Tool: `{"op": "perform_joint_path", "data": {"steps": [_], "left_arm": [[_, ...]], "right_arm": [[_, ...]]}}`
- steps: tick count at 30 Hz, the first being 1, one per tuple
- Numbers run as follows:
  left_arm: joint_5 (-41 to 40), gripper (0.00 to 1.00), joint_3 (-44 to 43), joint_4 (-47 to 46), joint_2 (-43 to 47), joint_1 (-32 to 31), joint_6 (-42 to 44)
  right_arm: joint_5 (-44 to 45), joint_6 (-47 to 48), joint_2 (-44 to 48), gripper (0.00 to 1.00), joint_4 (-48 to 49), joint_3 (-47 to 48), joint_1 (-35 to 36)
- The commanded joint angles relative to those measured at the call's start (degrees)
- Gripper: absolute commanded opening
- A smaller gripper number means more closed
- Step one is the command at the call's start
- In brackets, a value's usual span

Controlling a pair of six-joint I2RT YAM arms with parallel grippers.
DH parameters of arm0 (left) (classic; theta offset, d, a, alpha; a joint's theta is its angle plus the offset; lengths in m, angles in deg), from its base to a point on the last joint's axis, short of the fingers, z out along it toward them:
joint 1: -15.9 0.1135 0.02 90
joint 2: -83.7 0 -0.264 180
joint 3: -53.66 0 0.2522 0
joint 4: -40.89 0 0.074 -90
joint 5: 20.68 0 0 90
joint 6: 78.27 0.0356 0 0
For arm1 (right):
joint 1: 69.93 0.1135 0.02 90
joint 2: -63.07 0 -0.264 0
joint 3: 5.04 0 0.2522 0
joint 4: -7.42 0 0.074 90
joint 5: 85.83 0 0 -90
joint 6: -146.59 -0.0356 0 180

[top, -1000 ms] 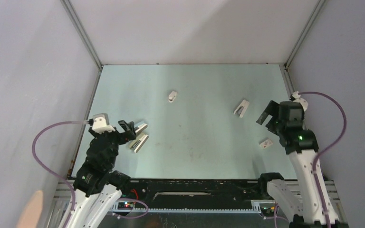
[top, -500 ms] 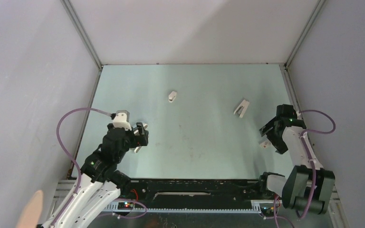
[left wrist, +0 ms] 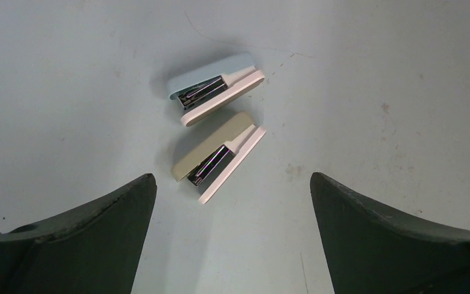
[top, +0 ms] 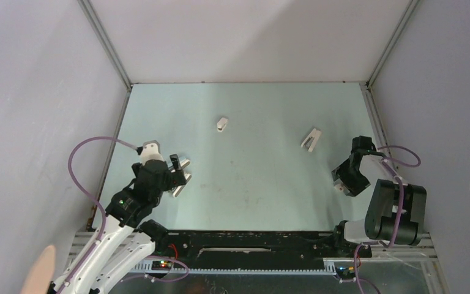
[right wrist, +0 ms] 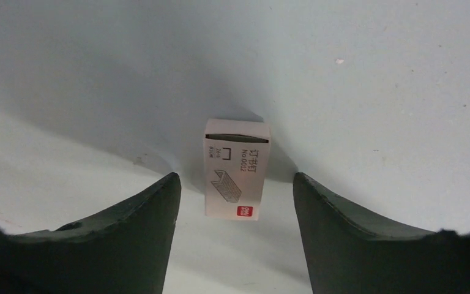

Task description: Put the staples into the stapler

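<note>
The stapler (top: 310, 139), slim and white with its two arms spread, lies at the right of the table, apart from both grippers. The staples themselves are hidden. A small white box (right wrist: 234, 168) printed with a staple drawing and a red mark lies flat between the fingers of my right gripper (right wrist: 235, 184), which is open, with a gap on each side of the box. In the top view this gripper (top: 344, 181) sits low over the box (top: 340, 188). My left gripper (left wrist: 232, 179) is open and empty, just short of two larger staplers.
The two larger staplers, one pale blue (left wrist: 213, 86) and one beige (left wrist: 217, 156), lie side by side at the left (top: 181, 174). A short white stub (top: 221, 124) rests farther back in the middle. Enclosure walls border the table (top: 251, 177) on three sides.
My right arm has folded down and back over the white box, and its jaws have narrowed around it. My left arm has swung right and lowered toward the two larger staplers.
</note>
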Motion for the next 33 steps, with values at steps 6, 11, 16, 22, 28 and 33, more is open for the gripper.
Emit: {"op": "perform_joint_path", "data": {"steps": [6,11,16,22,28,33], "left_arm": [[0.57,1.00,-3.60,0.07,-0.06,-0.13,3.20],[0.36,1.00,-2.80,-0.96,-0.09,-0.04,4.90],[2.23,1.00,-2.49,-2.01,-0.18,0.09,6.14],[5.78,1.00,-2.06,-3.66,0.85,0.22,7.69],[9.63,1.00,-1.33,-5.32,3.52,0.31,9.12],[13.92,1.00,-1.12,-6.39,4.41,0.30,9.79]], "right_arm": [[-1.66,0.15,-2.42,0.49,3.96,-1.03,-0.13],[-1.70,2.38,-0.37,0.37,4.62,-1.03,3.90],[-1.52,3.69,0.29,0.33,5.06,0.52,14.01],[-0.86,7.55,-4.92,0.32,4.97,8.08,33.44],[-1.57,15.09,-14.78,0.32,4.04,19.80,52.13],[0.64,23.84,-23.82,0.31,0.64,28.58,64.43]]}}
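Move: The staples box stands upright between the right hand's open fingers, level with them in both directions, its middle about 1 cm below. The nearest neighbour, the white stapler, lies some 18 cm ahead and 10 cm to the left of the right hand, on the table. From the left hand, the staples box is roughly 55 cm to the right, about 1 cm ahead and 15 cm lower. Right fingers pinch the staples box and sweep it some 30 cm left, turning counter-clockwise; left hand rises slightly. ##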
